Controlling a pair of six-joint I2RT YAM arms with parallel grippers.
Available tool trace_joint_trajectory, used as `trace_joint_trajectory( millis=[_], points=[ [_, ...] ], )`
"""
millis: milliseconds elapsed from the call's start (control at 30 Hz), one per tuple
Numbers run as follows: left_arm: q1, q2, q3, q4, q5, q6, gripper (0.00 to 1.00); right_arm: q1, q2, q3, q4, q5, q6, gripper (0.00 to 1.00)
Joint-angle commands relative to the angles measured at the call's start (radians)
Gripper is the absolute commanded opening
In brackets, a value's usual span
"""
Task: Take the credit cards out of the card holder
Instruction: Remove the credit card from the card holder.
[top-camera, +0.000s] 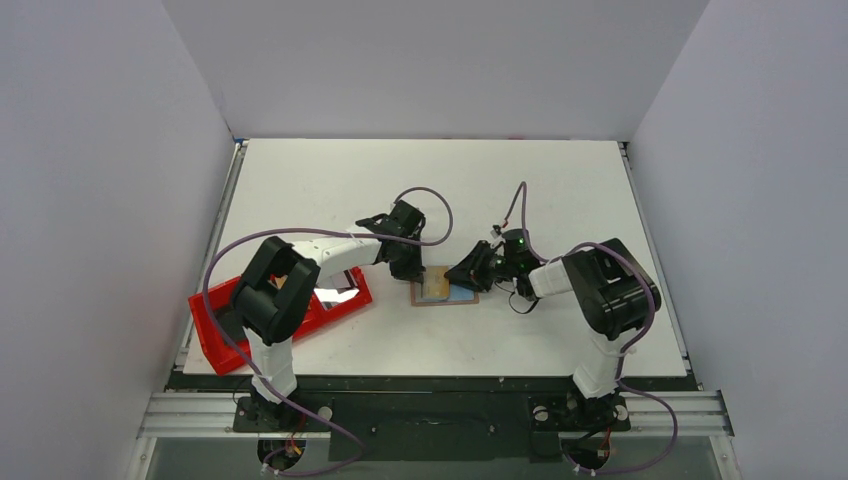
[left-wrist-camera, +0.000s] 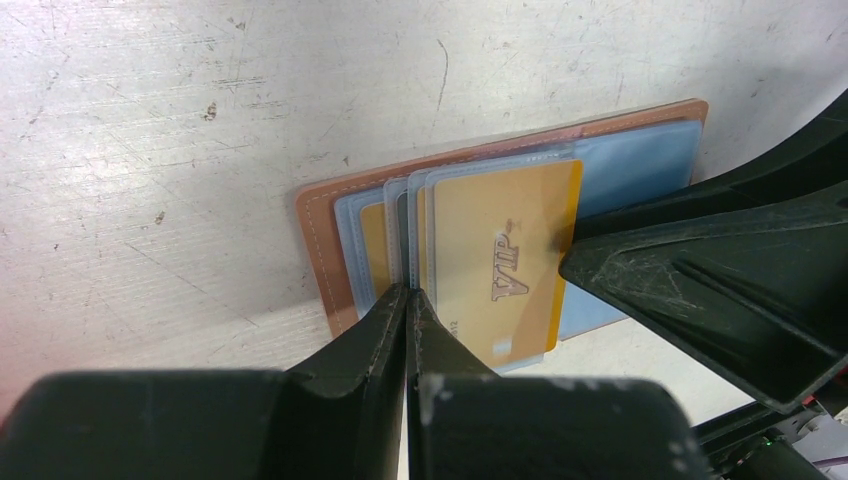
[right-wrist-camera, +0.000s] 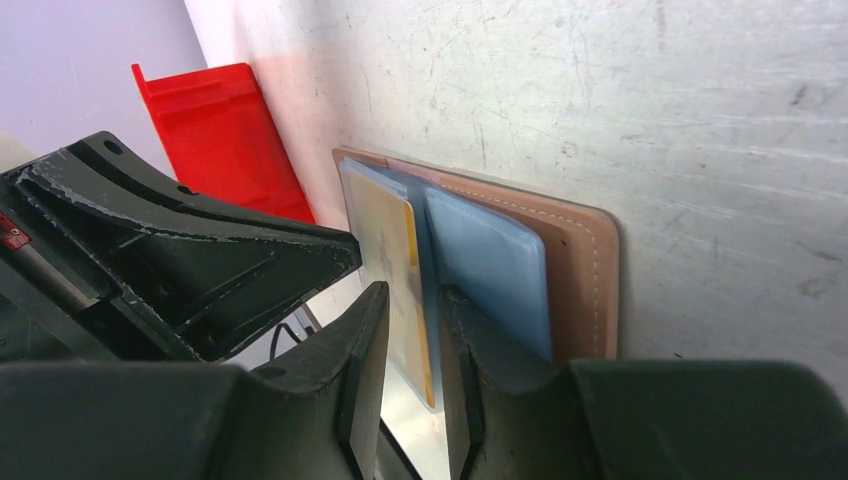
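The card holder (top-camera: 446, 299) lies open on the table, tan leather rim (left-wrist-camera: 318, 250) around pale blue sleeves (right-wrist-camera: 490, 260). A gold credit card marked VIP (left-wrist-camera: 500, 250) sits in a sleeve with only a thin strip out at the right. A second gold card (left-wrist-camera: 372, 248) sits inside a sleeve. My left gripper (left-wrist-camera: 408, 293) is shut, its tips resting on the sleeves towards the holder's left end. My right gripper (right-wrist-camera: 410, 295) stands narrowly open, with the gold card's (right-wrist-camera: 385, 240) free edge in the gap between its fingers. One of those fingers (left-wrist-camera: 680, 260) touches the card's right edge.
A red tray (top-camera: 222, 335) sits at the table's left edge under the left arm, with a pale shiny flat thing (top-camera: 335, 283) in it. The tray (right-wrist-camera: 225, 130) also shows beyond the holder in the right wrist view. Grey walls enclose the table.
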Motion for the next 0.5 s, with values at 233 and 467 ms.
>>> trace_joint_trajectory(
  millis=[233, 467],
  points=[
    [-0.006, 0.041, -0.043, -0.047, -0.04, 0.003, 0.0, -0.003, 0.019, -0.02, 0.13, -0.008, 0.037, 0.09],
    [-0.004, 0.038, -0.057, -0.042, -0.034, -0.004, 0.0, -0.019, 0.002, -0.03, 0.121, 0.0, 0.028, 0.0]
  ],
)
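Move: The VIP card sticks out of the open card holder. Its middle is about 3 cm left of the right hand, level fore-aft and 1 cm lower, with its near edge already between the open fingers. The holder's middle is 1 cm left, 1 cm back and 2 cm down; the blue pocket is 3 cm right, 1 cm back and 2 cm down. From the left hand, the card's middle is 3 cm right and level fore-aft. The right hand stays in place, fingers closing about the VIP card's right edge; the shut left fingertips keep still. ##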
